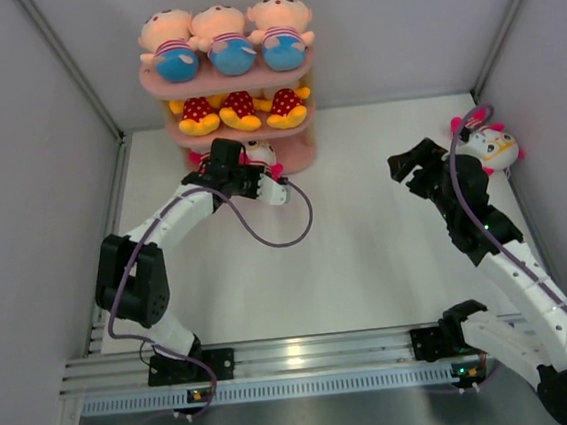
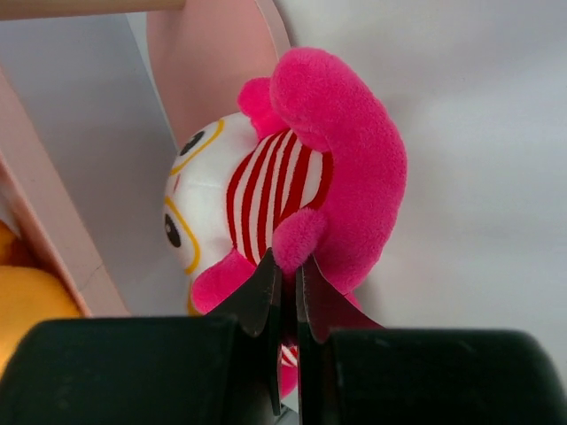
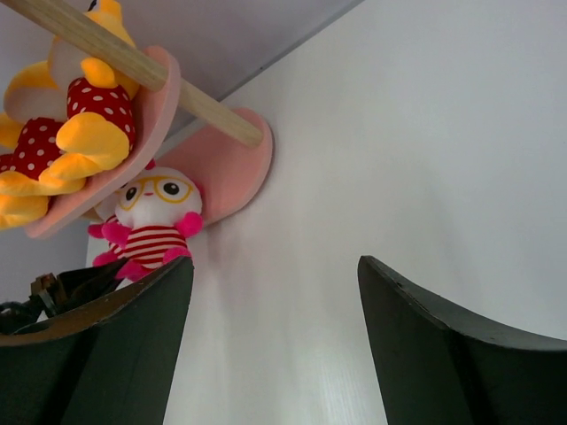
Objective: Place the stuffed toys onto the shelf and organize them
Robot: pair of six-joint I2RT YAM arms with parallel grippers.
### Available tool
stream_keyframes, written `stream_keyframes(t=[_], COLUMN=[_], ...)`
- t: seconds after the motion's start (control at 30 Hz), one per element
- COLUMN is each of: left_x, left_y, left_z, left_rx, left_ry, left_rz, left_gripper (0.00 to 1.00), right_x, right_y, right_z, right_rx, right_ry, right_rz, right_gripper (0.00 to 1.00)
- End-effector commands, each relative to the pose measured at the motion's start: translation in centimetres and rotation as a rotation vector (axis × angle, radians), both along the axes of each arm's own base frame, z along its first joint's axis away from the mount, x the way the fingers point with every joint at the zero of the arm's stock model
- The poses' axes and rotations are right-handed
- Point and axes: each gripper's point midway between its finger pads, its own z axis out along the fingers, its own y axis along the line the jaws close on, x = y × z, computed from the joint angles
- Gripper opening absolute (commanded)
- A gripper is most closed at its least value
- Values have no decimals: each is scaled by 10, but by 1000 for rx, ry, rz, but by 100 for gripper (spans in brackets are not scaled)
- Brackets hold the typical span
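Observation:
The pink shelf (image 1: pixel 298 74) stands at the back of the table. Three peach-headed dolls (image 1: pixel 231 39) sit on its top board and three yellow-orange toys (image 1: pixel 240 110) on the middle board. My left gripper (image 1: pixel 265 181) is at the bottom board, shut on a pink limb of a white-faced pink-striped toy (image 2: pixel 275 181), which also shows in the right wrist view (image 3: pixel 152 221). Another white-faced toy (image 1: pixel 495 148) lies on the table at the right. My right gripper (image 1: pixel 412 166) is open and empty just left of it, and its jaws stand wide apart (image 3: pixel 273 261).
Grey walls close the table in on the left, back and right. The shelf's bottom board (image 3: pixel 232 165) and a wooden post (image 3: pixel 133 62) show in the right wrist view. A purple cable (image 1: pixel 286 234) hangs from the left arm.

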Motion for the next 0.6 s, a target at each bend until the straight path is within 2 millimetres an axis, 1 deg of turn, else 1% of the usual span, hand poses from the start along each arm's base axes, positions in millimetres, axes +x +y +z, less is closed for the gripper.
stream_keyframes(t=[0.0,0.03,0.07,0.1,0.13,0.17,0.3,0.33,0.37,0.5,0.57], left_x=[27,34,39,43,49,51,63,67,70,81,88], left_y=[-10,-8,-7,-7,-7,-8,-9,-9,-10,-4,4], left_z=[11,15,7,7,12,6,0,2,-4,-6,-11], left_rx=[-64,-77,-77,-87,-109,-110,-121,-126,-123,-127,-122], left_ry=[-74,-76,-58,-53,-52,-38,-19,-24,-13,-14,-10], left_rz=[-39,-22,-9,4,25,30,72,80,83,81,96], left_gripper=[0,0,0,0,0,0,0,0,0,0,0], right_x=[3,5,6,6,8,10,20,23,26,33,37], right_y=[-7,-9,-9,-10,-13,-14,-16,-17,-17,-18,-20], right_z=[-5,-6,-10,-12,-12,-15,-17,-13,-17,-16,-17], right_rx=[-30,-36,-40,-47,-48,-51,-48,-44,-45,-39,-39], right_ry=[3,6,14,20,22,31,29,19,31,33,33], right_rz=[-11,-17,-15,-18,-25,-31,-36,-38,-32,-29,-38], right_gripper=[76,76,76,76,76,76,76,76,76,76,76])
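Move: The left gripper already grips the pink striped toy. The open spot on the bottom shelf lies about 9 cm ahead, 1 cm right and 10 cm below. The striped toy already shelved sits some 11 cm left, 8 cm ahead and 8 cm down; the middle dotted toy, about 12 cm ahead, 2 cm left and 9 cm up. From the empty right gripper, the last toy is 17 cm ahead, 25 cm right, 21 cm down; the shelf spot 18 cm ahead, 35 cm left, 22 cm down. Bring the left gripper down about 3 cm, then keep driving it forward, some 6.5 cm in all, carrying the pinched striped toy in under the middle shelf, with the fingers kept shut and the wrist almost steady. Meanwhile sink the open right gripper about 4 cm, easing forward and a little right towards the last toy, tipping slightly down. ##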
